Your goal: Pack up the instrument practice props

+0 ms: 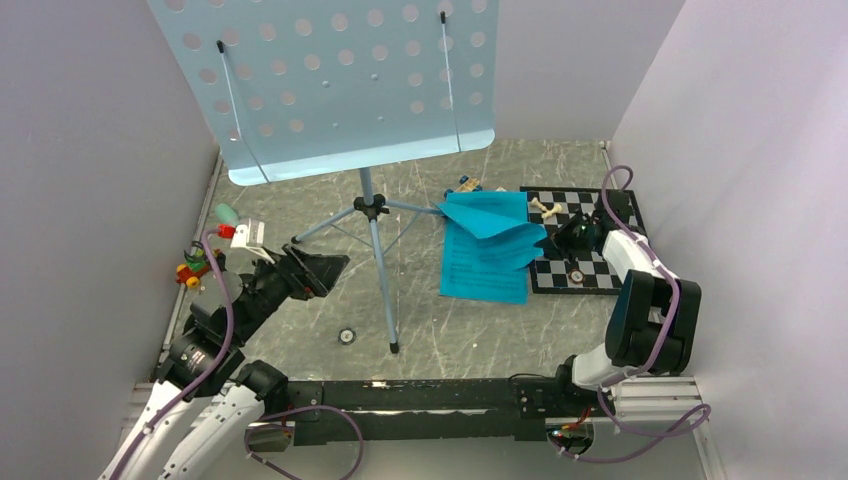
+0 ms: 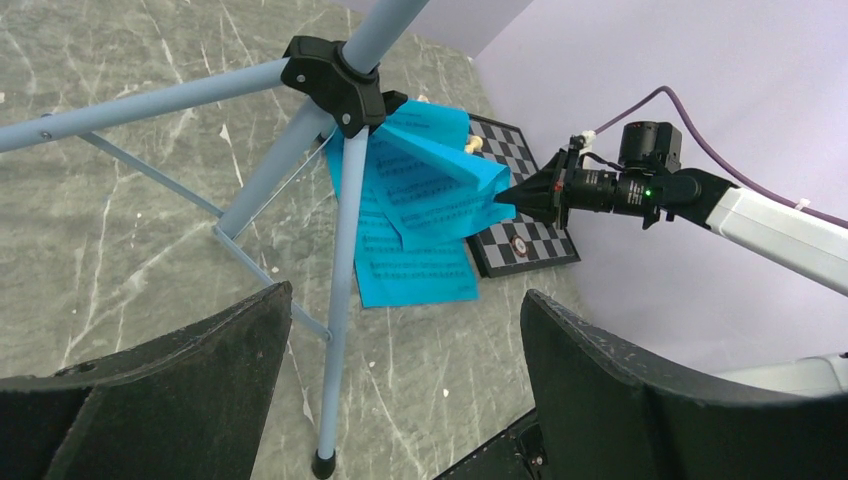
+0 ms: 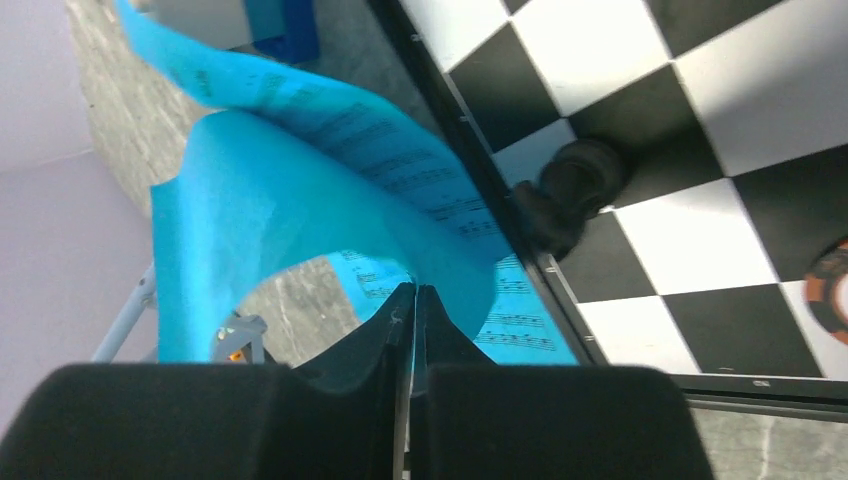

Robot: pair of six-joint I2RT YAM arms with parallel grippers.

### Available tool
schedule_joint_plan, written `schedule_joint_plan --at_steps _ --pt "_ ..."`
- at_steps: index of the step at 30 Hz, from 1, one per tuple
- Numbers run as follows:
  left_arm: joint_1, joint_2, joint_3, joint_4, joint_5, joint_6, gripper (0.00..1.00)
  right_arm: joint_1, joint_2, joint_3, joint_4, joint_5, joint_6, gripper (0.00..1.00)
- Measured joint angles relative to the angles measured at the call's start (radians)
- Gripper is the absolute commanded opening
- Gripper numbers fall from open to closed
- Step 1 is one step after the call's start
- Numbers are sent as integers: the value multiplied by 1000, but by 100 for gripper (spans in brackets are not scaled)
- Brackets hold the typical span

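The pale-blue music stand has its perforated tray at the top and its tripod legs on the floor. Turquoise music sheets lie by the chessboard. My right gripper is shut on the edge of one sheet, which curls up above the others; in the right wrist view the gripper has its jaws closed on the paper. My left gripper is open and empty, facing the tripod hub with the legs beyond its fingertips. The mint-green microphone is at the left wall. Its black stand is not visible.
A black-and-white chessboard with pieces lies right of the sheets; a dark piece is at its edge. Small toys sit by the left wall. Walls close in on the left, the right and the back.
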Motion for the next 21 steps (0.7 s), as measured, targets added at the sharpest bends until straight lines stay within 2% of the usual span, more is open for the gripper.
schedule_joint_plan --at_steps 2,12,21 --pt "0 0 -8 0 0 0 88 -10 13 -11 -2 4 -6 25" --pt "0 3 -33 21 0 -1 88 -14 63 17 -21 34 -48 49" --pt "0 36 -50 40 19 -19 88 -14 98 38 -47 90 -74 54"
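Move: The lower music sheet lies with its middle about 13 cm left of the right hand, 2 cm farther out and 7 cm below. The black knight stands some 3 cm to the hand's right, level with it and 5 cm down; the poker chip is 8 cm right and 5 cm back, the toy bone 13 cm ahead and 3 cm right. From the left hand, the lower sheet is roughly 17 cm ahead and 31 cm right, far below. Open the right gripper from nearly shut to about half and let go of the upper sheet's near right corner, while sinking about 3 cm towards the board's left edge and easing 2 cm right, close up to the black knight; let the fingers tip slightly more downward. Lower the empty, open left gripper some 2 cm, drifting a little forward and right. ##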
